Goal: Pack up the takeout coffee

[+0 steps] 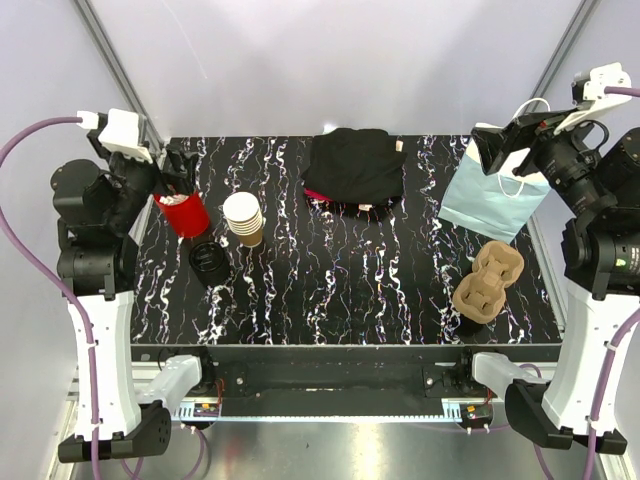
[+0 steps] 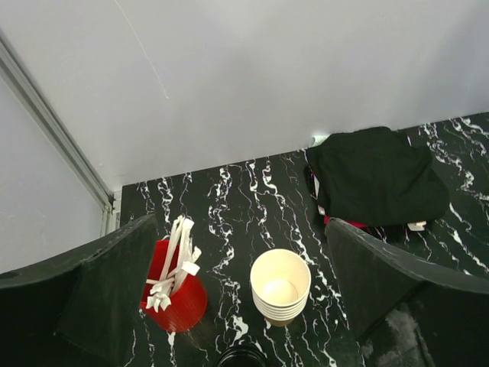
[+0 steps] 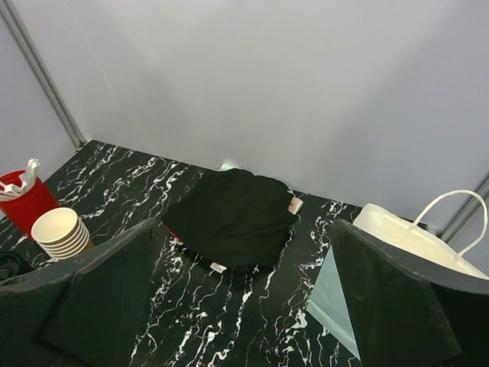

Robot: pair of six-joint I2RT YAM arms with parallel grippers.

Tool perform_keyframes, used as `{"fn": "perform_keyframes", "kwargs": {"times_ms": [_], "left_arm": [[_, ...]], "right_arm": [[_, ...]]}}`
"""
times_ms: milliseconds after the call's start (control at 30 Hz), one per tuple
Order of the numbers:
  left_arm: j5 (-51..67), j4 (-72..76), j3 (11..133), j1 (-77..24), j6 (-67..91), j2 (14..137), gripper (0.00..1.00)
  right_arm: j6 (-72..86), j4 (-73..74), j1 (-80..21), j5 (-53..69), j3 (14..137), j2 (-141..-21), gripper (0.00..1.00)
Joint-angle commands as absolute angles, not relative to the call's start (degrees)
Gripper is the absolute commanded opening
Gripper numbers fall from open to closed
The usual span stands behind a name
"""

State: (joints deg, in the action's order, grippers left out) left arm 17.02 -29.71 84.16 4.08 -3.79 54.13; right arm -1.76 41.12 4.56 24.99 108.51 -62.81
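The takeout coffee is out of view; no lidded cup shows. A nested stack of tan paper cups point(image 1: 243, 218) point(image 2: 280, 287) point(image 3: 61, 233) stands at the left, with a round black lid stack point(image 1: 208, 262) point(image 2: 243, 357) just in front of it. My left gripper point(image 1: 176, 168) point(image 2: 241, 229) hangs open above the red cup, holding nothing. My right gripper point(image 1: 493, 150) point(image 3: 241, 229) hangs open high over the pale blue paper bag point(image 1: 490, 200) point(image 3: 397, 252), also holding nothing.
A red cup of white straws point(image 1: 183, 213) point(image 2: 174, 294) stands left of the cup stack. A black cloth bundle point(image 1: 353, 168) point(image 3: 233, 218) lies at the back middle. A brown pulp cup carrier point(image 1: 488, 280) rests at the front right of the black marbled table point(image 1: 340, 290).
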Motion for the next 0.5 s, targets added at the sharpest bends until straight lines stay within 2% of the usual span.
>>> {"fn": "perform_keyframes", "kwargs": {"times_ms": [0,367,467], "left_arm": [[20.6,-26.5,81.8,4.0,-6.7,53.0,0.99],[25.4,-23.9,68.2,4.0,-10.1,52.5,0.99],[25.3,-22.9,65.5,4.0,-11.2,52.6,0.99]], "right_arm": [[-1.8,36.1,4.7,19.2,105.7,-63.7,1.00],[-6.7,34.1,4.7,2.8,98.8,-71.0,0.97],[-8.1,33.0,4.6,-0.6,96.9,-72.8,0.90]]}}
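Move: Beneath and in front of the open left hand, the stack of white paper cups stands about 9 cm ahead, 7 cm to its right and 38 cm below; at similar depth, the black cup is 2 cm ahead and 3 cm left, the red straw holder 10 cm ahead and 9 cm left. From the right hand, the pale-blue bag's middle lies roughly 20 cm ahead, 14 cm right and 42 cm below; the cup tray is 2 cm back, 11 cm right, 48 cm down. Reaching forward and down in about equal parts, some 9 cm each, and 6 cm to its right, the right hand heads for the open bag, swinging its fingers nearly 20 degrees clockwise and tipping them down. Meanwhile the left hand sinks about 11 cm towards the cup stack, also tipping down a little. Both grippers stay wide open, touching nothing. ##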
